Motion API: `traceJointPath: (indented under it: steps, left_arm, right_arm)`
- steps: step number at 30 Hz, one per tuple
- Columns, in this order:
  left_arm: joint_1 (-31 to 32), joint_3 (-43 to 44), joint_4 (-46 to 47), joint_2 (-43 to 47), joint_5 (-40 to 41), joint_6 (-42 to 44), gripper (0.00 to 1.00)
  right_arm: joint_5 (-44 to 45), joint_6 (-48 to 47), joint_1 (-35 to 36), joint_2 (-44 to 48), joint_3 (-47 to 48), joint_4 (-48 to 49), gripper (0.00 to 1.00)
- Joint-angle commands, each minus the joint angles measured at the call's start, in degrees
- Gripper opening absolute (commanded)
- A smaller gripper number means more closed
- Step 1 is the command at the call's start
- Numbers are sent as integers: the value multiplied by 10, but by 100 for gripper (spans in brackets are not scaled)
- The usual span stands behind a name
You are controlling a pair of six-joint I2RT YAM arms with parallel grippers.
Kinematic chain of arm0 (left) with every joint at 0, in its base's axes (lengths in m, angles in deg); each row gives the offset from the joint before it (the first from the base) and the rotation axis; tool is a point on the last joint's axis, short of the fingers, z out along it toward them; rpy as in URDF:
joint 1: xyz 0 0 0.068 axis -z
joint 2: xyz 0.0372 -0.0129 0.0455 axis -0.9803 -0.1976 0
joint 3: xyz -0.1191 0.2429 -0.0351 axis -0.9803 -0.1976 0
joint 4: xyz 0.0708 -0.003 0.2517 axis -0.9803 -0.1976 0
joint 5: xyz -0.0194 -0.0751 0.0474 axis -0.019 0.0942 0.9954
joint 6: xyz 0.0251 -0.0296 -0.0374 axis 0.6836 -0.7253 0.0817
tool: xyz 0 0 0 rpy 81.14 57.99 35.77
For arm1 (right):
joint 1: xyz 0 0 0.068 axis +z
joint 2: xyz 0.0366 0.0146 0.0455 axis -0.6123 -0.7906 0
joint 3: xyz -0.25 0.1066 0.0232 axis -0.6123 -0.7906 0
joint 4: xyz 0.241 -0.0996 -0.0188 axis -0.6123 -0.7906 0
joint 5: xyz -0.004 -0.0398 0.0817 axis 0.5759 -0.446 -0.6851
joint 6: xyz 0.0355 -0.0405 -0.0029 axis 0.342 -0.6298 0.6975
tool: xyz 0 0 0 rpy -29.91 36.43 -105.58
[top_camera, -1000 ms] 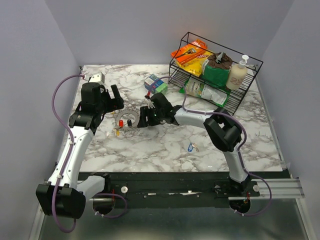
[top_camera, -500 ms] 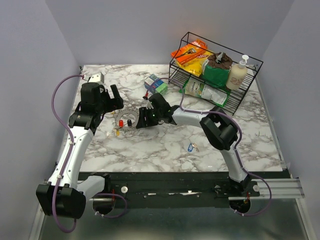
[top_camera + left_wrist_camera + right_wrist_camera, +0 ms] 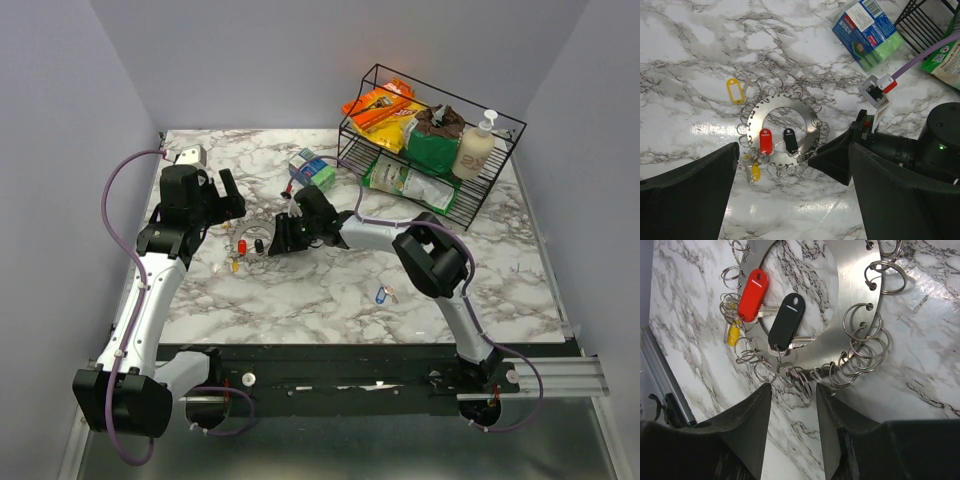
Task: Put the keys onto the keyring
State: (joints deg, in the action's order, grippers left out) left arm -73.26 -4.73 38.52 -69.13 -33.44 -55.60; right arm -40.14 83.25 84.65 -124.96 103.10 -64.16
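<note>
The keyring (image 3: 250, 238) is a flat silvery metal ring edged with several small wire loops, lying left of centre on the marble table. A red key (image 3: 765, 141) and a black key (image 3: 790, 140) lie in its middle, and both show in the right wrist view (image 3: 753, 295) (image 3: 786, 321). A yellow key (image 3: 755, 172) lies at its lower left edge, and a yellow tag (image 3: 733, 90) lies apart above it. A blue key (image 3: 381, 294) lies alone to the right. My right gripper (image 3: 792, 390) is closing, its tips at the keyring's edge loops (image 3: 795, 377). My left gripper (image 3: 794, 150) is open, above the keyring.
A black wire rack (image 3: 430, 135) with snack bags and a soap bottle stands at the back right. A blue and green sponge pack (image 3: 312, 168) lies just behind the right gripper. The right arm's purple cable (image 3: 925, 57) runs past the pack.
My right gripper has slid left, up to the keyring's right edge. The left arm and the keys have barely moved.
</note>
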Motion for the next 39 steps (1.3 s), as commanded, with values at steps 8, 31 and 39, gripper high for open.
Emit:
traceJointPath:
  steps: [8, 31, 39]
  left_arm:
    - [-10, -6, 10, 3, -10, 3, 99]
    - [-10, -11, 16, 1, -28, -3, 99]
    - [-10, -82, 66, 21, -100, -69, 99]
  right_arm:
    - [-11, 1, 3, -33, 4, -12, 24]
    - [117, -112, 3, 154, -209, -56, 1]
    - [224, -154, 2, 226, -224, -126, 8]
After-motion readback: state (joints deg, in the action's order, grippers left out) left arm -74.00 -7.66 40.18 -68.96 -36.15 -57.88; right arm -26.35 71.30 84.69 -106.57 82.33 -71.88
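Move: The right hand's half-open fingers already straddle small wire loops on the keyring's near right rim, about 1 cm left of the hand and 1 cm below. The keyring's middle is some 4 cm left, 3 cm ahead and 2 cm below; inside it the black-tagged key lies about 4 cm left, 2 ahead, the red-tagged one 8 left, 2 ahead. The left hand hovers with the keyring some 23 cm below, 2 ahead and 3 right. The right hand sinks about 1 cm as its half-open fingers shut on a wire loop at the keyring's near right rim, just beside the black-tagged key. Keeping them practically shut, it then drags the keyring low along the table, about 10 cm to the right and some 4 cm back towards the base, while the wrist tilts so the fingers point down more steeply, by nearly 20 degrees. ##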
